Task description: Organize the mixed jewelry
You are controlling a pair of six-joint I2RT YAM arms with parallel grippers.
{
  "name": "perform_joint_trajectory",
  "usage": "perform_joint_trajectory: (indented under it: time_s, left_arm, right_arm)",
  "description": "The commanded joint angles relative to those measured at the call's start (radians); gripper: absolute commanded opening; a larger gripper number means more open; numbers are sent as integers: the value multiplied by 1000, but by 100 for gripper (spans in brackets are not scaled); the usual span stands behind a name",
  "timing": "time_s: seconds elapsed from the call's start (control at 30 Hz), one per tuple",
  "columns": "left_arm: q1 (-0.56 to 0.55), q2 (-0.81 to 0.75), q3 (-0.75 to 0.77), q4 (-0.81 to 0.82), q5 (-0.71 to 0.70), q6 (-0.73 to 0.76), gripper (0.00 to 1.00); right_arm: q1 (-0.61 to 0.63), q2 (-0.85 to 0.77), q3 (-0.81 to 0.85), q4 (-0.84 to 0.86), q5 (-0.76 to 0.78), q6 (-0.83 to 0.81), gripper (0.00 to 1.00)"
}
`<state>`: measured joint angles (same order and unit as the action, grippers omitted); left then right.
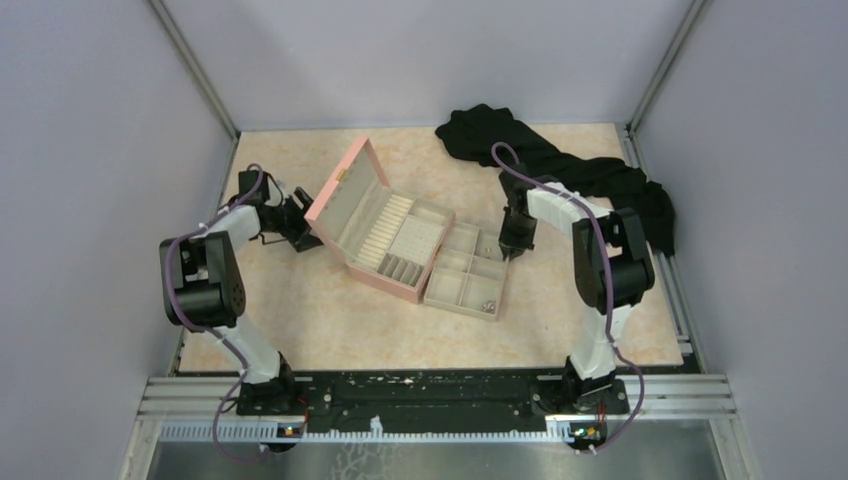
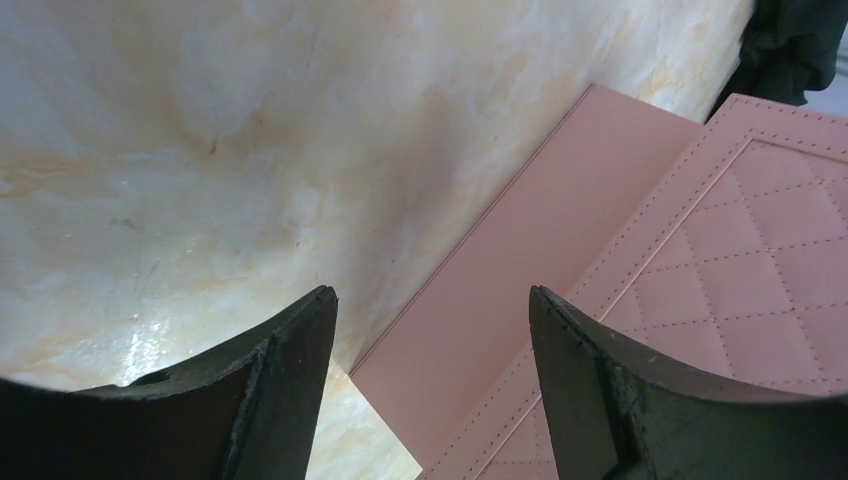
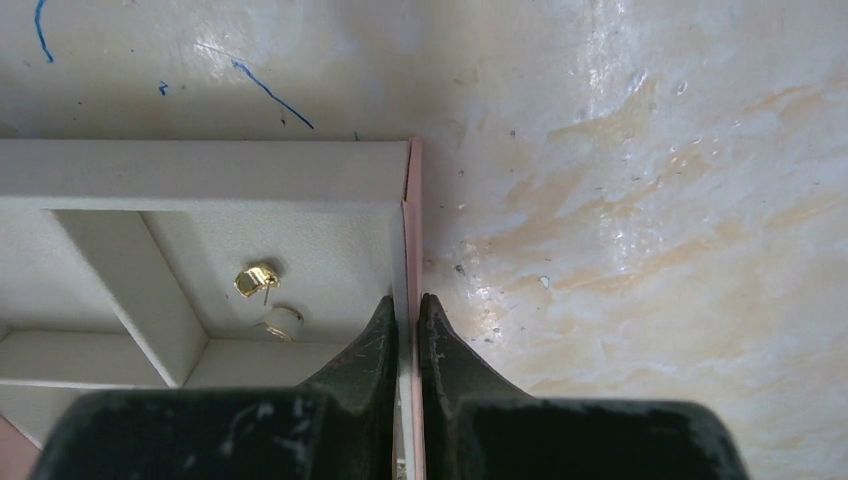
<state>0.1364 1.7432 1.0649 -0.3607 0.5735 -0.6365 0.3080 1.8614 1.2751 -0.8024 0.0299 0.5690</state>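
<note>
The mixed jewelry shows as a gold earring (image 3: 256,280) and a pale gold-rimmed piece (image 3: 280,322) in a corner compartment of the beige tray (image 3: 200,160). In the top view, tiny specks (image 1: 489,301) lie in the tray (image 1: 460,308). My right gripper (image 3: 408,298) is shut on the tray's outer wall, one finger inside and one outside; it is at the tray's far right corner (image 1: 514,245). My left gripper (image 2: 430,295) is open and empty, just behind the raised lid of the pink box (image 2: 760,230), at the lid's left side (image 1: 305,228).
The pink box (image 1: 345,195) stands open mid-table with ring rolls and slots inside, the tray against its right side. A black cloth (image 1: 560,165) lies bunched at the back right. Grey walls enclose the marbled tabletop (image 1: 330,330).
</note>
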Motion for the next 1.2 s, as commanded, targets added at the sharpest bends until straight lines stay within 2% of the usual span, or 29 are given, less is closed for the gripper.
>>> perform_joint_trajectory:
  time_s: [0.0, 0.33, 0.73, 0.97, 1.0, 1.1, 1.17]
  left_arm:
    - [-23, 27, -8, 22, 32, 19, 76]
    - [-51, 50, 14, 15, 38, 21, 76]
    - [-102, 89, 76, 6, 66, 46, 76]
    - [-132, 115, 104, -7, 62, 53, 76]
    - [-133, 116, 105, -11, 59, 55, 76]
    - [-133, 119, 123, -37, 46, 71, 76]
    - [-132, 119, 138, -58, 30, 87, 77]
  right_arm:
    - [9, 13, 87, 3, -25, 79, 0]
    - [11, 25, 92, 31, -74, 155, 0]
    - [86, 70, 207, 19, -64, 135, 0]
    - [106, 124, 262, 71, -144, 121, 0]
    - [106, 128, 268, 75, -154, 116, 1]
    - [104, 111, 290, 73, -146, 92, 26]
    - [96, 73, 272, 92, -148, 68, 36]
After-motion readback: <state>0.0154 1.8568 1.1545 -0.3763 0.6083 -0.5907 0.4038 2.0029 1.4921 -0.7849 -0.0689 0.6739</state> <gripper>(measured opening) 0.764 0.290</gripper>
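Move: The right hand already pinches the open drawer's right wall; the jewelry box's middle lies about 24 cm to its left and 3 cm ahead, level in height. The drawer's middle is some 9 cm left and 3 cm back, the gold earrings 4 cm left and 2 cm ahead. From the left hand, the box's middle is roughly 19 cm right, 4 cm back and 3 cm lower. Right hand slides the drawer ~8 cm left-forward into the box, fingers parting; left hand goes 5 cm right. ##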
